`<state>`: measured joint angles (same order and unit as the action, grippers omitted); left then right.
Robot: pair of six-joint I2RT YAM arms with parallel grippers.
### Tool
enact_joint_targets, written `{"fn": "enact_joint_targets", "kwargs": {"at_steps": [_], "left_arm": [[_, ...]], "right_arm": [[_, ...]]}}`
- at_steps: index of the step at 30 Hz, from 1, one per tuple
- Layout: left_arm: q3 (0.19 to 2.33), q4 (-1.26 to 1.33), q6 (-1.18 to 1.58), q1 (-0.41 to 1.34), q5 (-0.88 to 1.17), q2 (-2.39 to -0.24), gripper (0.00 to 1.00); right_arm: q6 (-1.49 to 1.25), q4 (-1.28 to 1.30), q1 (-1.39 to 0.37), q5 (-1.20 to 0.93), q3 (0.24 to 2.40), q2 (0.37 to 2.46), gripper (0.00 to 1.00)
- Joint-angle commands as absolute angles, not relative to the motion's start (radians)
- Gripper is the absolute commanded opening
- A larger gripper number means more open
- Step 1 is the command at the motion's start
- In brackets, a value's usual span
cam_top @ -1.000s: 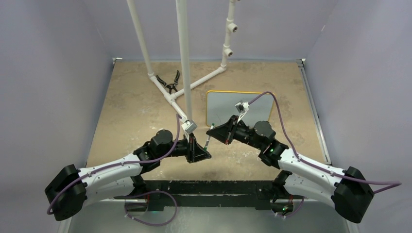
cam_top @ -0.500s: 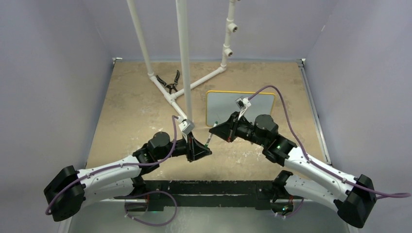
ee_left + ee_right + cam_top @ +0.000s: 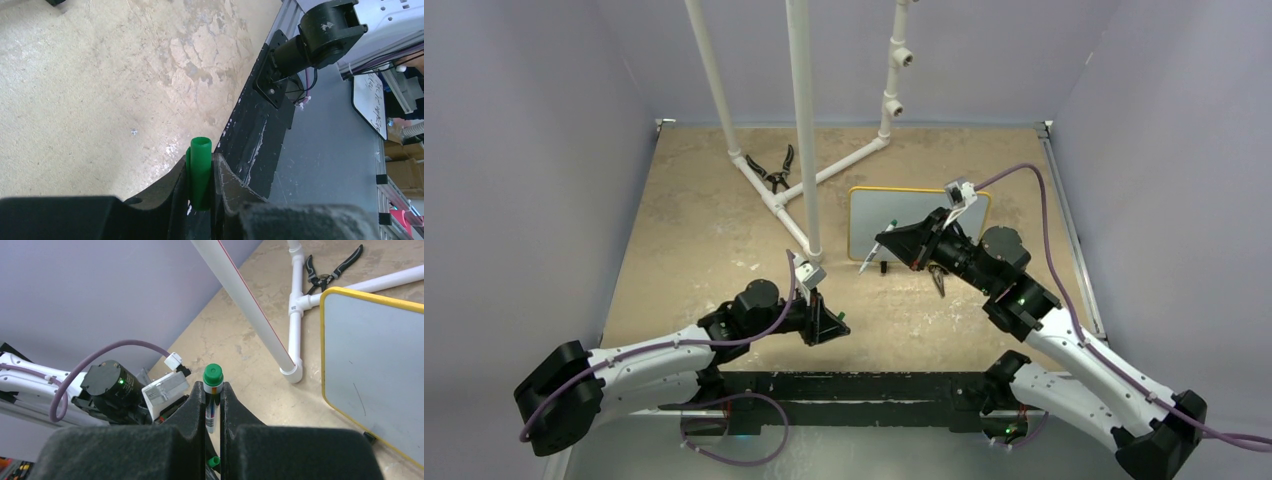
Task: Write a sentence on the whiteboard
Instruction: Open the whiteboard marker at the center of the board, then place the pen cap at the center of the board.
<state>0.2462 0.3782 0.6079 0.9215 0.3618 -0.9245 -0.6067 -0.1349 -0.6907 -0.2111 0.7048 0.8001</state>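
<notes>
The whiteboard (image 3: 894, 210) with its yellow rim lies right of centre, and in the right wrist view the whiteboard (image 3: 380, 350) shows only one faint short stroke, so the sentence is not yet written. At the board's left edge my right gripper (image 3: 884, 242) is shut on a white marker (image 3: 866, 262) with a green end. The right wrist view shows that marker (image 3: 212, 377) upright between the right gripper's (image 3: 213, 390) jaws. Nearer the bases, my left gripper (image 3: 839, 328) is shut on the green marker cap (image 3: 200, 170), which stands between the left gripper's (image 3: 200, 177) jaws.
A white PVC pipe frame (image 3: 802, 120) rises from the middle of the table, left of the board. Black pliers (image 3: 774, 172) lie beside its base at the back. Grey walls close in both sides, and the black base rail (image 3: 260, 140) runs along the near edge.
The two grippers have drawn apart. The right one has carried the marker up and right to the board's left edge; the left one has pulled back toward its base with the cap.
</notes>
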Motion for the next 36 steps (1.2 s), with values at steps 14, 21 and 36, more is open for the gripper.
{"fn": "enact_joint_targets", "kwargs": {"at_steps": [14, 21, 36], "left_arm": [[0.291, 0.078, 0.647, 0.926, 0.065, -1.060, 0.00], [0.333, 0.028, 0.643, 0.927, -0.018, -1.114, 0.09], [0.461, -0.099, 0.541, 0.927, -0.001, -0.944, 0.61]], "right_arm": [[-0.499, -0.129, -0.679, -0.122, 0.706, 0.728, 0.00], [-0.507, -0.165, -0.680, -0.126, 0.633, 0.694, 0.00], [-0.495, -0.178, -0.681, -0.189, 0.593, 0.727, 0.00]]}}
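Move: The green cap, already off the marker and still in the left fingers, is bound for bare table some 3 cm ahead of the left hand, 5 cm left and 11 cm below. The pipe frame's near corner lies about 25 cm ahead of that hand and 9 cm left. For the right hand, holding the open marker, the whiteboard's middle lies roughly 23 cm ahead, 12 cm right and 31 cm below; the pliers lie 8 cm ahead, 15 cm right, equally low. The green cap is carried down about 10 cm and a little left to the bare table by the left hand, its fingers tipping some 25 degrees further downward; they then spread wide, letting go of it as the hand edges forward and starts to rise. The right hand keeps its grip on the marker, easing 2 cm right with a slight lift, then sinking about 4.5 cm. ##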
